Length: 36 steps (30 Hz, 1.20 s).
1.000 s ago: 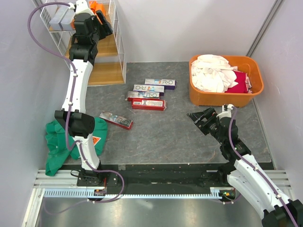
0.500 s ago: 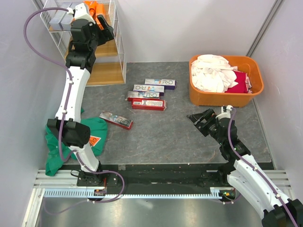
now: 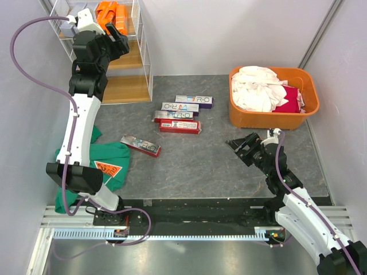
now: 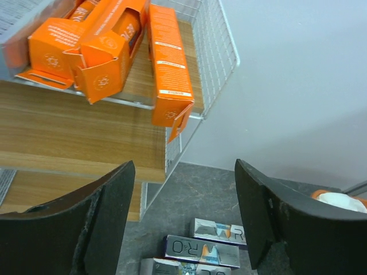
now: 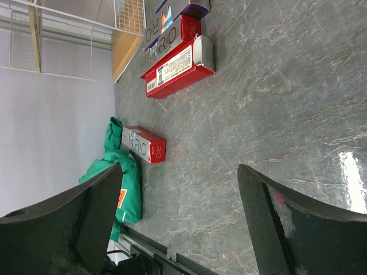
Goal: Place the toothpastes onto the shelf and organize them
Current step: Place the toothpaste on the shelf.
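Observation:
The shelf (image 3: 129,89) stands at the far left corner. Several orange toothpastes (image 3: 109,12) lie on its top tier. In the left wrist view one orange carton (image 4: 169,63) pokes out past the wire edge. My left gripper (image 3: 119,39) hangs just in front of that tier, open and empty (image 4: 183,212). Several silver, purple and red toothpastes (image 3: 179,114) lie side by side on the floor mat, and a single red one (image 3: 140,145) lies nearer. My right gripper (image 3: 238,146) is low over the mat, open and empty (image 5: 180,217).
An orange tub of laundry (image 3: 272,117) stands at the right, just beyond my right gripper. A green cloth (image 3: 74,166) lies crumpled by the left arm's base. Grey walls close in on both sides.
My left arm has drawn back leftwards from the top tier, and its jaws have widened. More of the orange cartons shows now. The right arm has barely moved.

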Motion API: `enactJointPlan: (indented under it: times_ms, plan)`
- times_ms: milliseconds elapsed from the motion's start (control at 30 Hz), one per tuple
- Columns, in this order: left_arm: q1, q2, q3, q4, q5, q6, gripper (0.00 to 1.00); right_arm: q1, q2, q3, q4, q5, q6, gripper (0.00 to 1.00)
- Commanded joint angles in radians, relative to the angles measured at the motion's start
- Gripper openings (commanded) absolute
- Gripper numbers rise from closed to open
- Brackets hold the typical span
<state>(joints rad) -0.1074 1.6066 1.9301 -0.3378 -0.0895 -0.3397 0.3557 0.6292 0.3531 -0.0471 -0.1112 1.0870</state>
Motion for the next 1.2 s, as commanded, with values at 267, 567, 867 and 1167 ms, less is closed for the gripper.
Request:
enactJointPlan:
  times_ms: [267, 567, 867, 1167]
  plan:
    - [0.043, 0.009, 0.021, 0.026, 0.082, 0.015, 0.29, -0.003, 0.004, -0.011, 0.012, -0.01, 0.005, 0.89]
    - [0.049, 0.157, 0.179, -0.029, 0.223, -0.016, 0.19, -0.003, 0.02, -0.009, 0.012, -0.005, -0.002, 0.89]
    - [0.063, 0.282, 0.331, -0.069, 0.177, -0.047, 0.19, -0.008, 0.035, 0.0, 0.012, -0.004, -0.018, 0.89]
    - [0.106, 0.36, 0.428, -0.093, 0.241, -0.081, 0.18, -0.008, 0.052, 0.006, 0.013, -0.01, -0.021, 0.89]
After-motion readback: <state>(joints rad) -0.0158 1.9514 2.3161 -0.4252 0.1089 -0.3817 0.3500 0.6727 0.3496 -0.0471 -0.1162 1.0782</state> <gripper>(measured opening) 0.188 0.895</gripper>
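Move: The orange toothpaste box nearest the right wire side of the top shelf has its middle some 16 cm ahead of my left hand, 2 cm left and 3 cm below; its open-flapped end faces me. The middle orange box lies about 6 cm left of it and level with it, and the nearer silver box about 15 cm left of it, also level. From my right hand that right-hand box is about 40 cm ahead, 42 cm left and 27 cm up. I close the empty, wide-spread fingers of my left hand almost fully while it stays nearly in place before the shelf, then drive the narrow tip forward about 8 cm, dipping some 3 cm before rising slightly, and turning a little clockwise. It goes towards the flapped front end of the right-hand orange box, the fingertips ending right at the flap and seeming to touch it. ##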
